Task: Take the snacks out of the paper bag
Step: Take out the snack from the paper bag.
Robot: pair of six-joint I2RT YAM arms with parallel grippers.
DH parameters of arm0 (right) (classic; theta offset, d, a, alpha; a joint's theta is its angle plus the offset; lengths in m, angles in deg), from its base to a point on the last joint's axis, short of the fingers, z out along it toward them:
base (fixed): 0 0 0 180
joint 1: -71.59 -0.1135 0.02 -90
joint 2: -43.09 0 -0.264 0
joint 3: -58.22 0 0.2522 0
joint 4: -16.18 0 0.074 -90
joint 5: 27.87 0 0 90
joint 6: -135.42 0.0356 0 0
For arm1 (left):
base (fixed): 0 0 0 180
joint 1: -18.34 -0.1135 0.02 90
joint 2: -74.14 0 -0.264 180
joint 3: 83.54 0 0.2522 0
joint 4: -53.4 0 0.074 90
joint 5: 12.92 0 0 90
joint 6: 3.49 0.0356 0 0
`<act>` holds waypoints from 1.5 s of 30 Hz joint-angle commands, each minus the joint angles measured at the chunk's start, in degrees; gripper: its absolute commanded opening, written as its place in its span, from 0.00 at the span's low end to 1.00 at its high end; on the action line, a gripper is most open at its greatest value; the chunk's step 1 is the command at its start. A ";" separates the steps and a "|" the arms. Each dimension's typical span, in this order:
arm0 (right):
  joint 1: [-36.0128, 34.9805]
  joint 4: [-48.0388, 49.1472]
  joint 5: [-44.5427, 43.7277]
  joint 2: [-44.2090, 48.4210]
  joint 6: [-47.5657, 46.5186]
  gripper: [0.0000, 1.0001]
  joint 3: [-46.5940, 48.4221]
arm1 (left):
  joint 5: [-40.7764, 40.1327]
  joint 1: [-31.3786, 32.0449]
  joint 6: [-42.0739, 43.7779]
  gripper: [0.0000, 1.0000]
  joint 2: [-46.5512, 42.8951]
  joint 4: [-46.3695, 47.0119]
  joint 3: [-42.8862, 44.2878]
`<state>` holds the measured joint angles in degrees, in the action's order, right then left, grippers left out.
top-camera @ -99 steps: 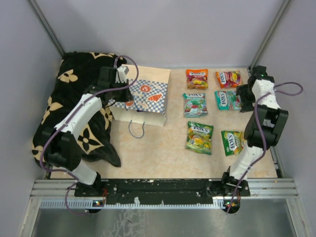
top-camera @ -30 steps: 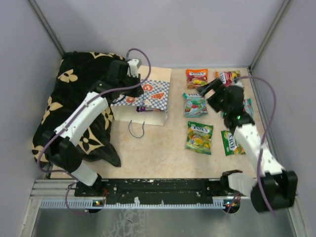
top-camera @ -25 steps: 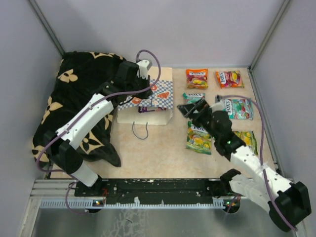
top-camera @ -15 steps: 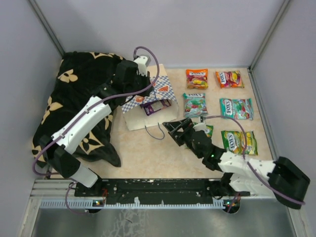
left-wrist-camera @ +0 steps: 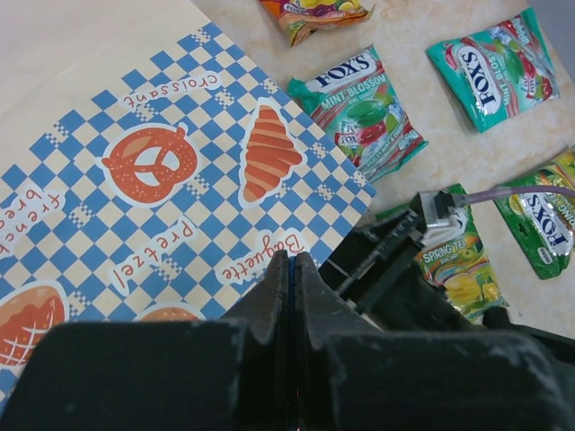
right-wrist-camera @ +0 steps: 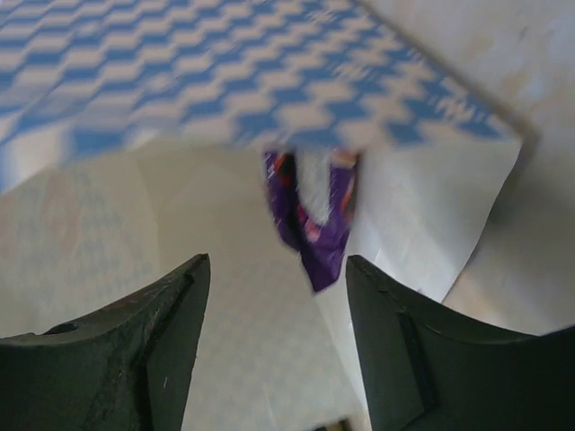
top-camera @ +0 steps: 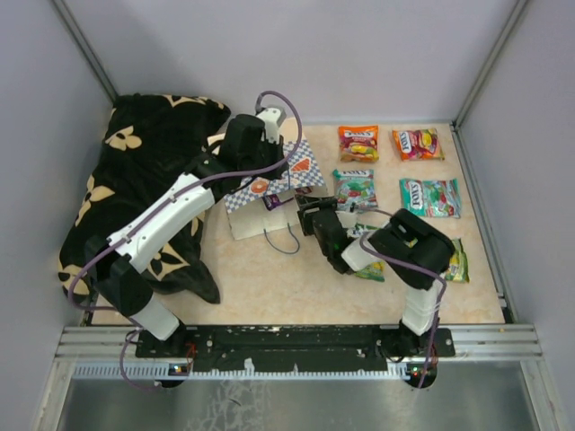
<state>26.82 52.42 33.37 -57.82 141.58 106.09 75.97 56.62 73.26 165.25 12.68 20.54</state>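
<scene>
The paper bag (top-camera: 269, 184) lies tilted with its mouth toward the right arm, checkered face (left-wrist-camera: 180, 197) up. My left gripper (left-wrist-camera: 291, 265) is shut on its thin blue cord handle at the upper edge (top-camera: 266, 163). My right gripper (top-camera: 304, 206) is at the mouth, open (right-wrist-camera: 276, 265), fingers inside the bag. A purple snack (right-wrist-camera: 314, 215) sits just beyond the fingertips, untouched; it also shows from above (top-camera: 274, 199). On the table lie more snacks: orange (top-camera: 358, 142), red (top-camera: 417, 143), mint (top-camera: 356, 189), teal (top-camera: 430, 197) and green (top-camera: 456, 260); another green packet (left-wrist-camera: 458, 269) is partly under the right arm.
A black flower-patterned cloth (top-camera: 135, 180) is heaped left of the bag, under the left arm. The bag's other blue handle (top-camera: 286, 241) trails on the table in front. Grey walls close in three sides; a metal rail (top-camera: 296, 341) runs along the near edge.
The right arm swung from the far right across the packets to the bag's mouth, and its jaws narrowed. The left gripper lifted and tilted the bag, opening its mouth and baring the purple packet.
</scene>
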 commanded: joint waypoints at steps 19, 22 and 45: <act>2.15 -12.16 1.07 -29.43 14.66 0.40 30.37 | -1.55 1.07 0.66 0.00 2.48 -0.90 3.37; 2.23 -12.73 1.47 -28.20 11.39 0.23 31.37 | -2.22 1.00 0.77 0.00 2.82 -0.86 3.71; 1.81 -61.69 36.81 20.35 -48.43 0.00 24.50 | 1.26 -11.11 3.13 0.00 6.51 0.15 7.50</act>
<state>28.94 7.20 63.71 -44.90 110.28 127.40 75.47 46.78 75.03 170.76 11.39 25.35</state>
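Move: Inside the bag mouth, the purple snack lies about 7 cm ahead of the right hand, 6 cm to its left and 7 cm below, under the checkered bag panel, whose middle is some 9 cm ahead and 5 cm left of that hand. The mint snack lies 12 cm right and 4 cm ahead of it, the yellow-green snack 12 cm right and 11 cm back. From the left hand the purple snack is about 5 cm ahead, 2 cm left and 24 cm below. Reaching forward, left and down into the bag mouth, the open right hand goes about 9 cm in under the checkered panel, shuts on a purple snack, then draws back out some 14 cm while rising 13 cm and swinging counter-clockwise, its left side dipping. The left hand keeps its grip on the blue handle, sinks slightly, and late on carries it some 6 cm forward and as much left. ##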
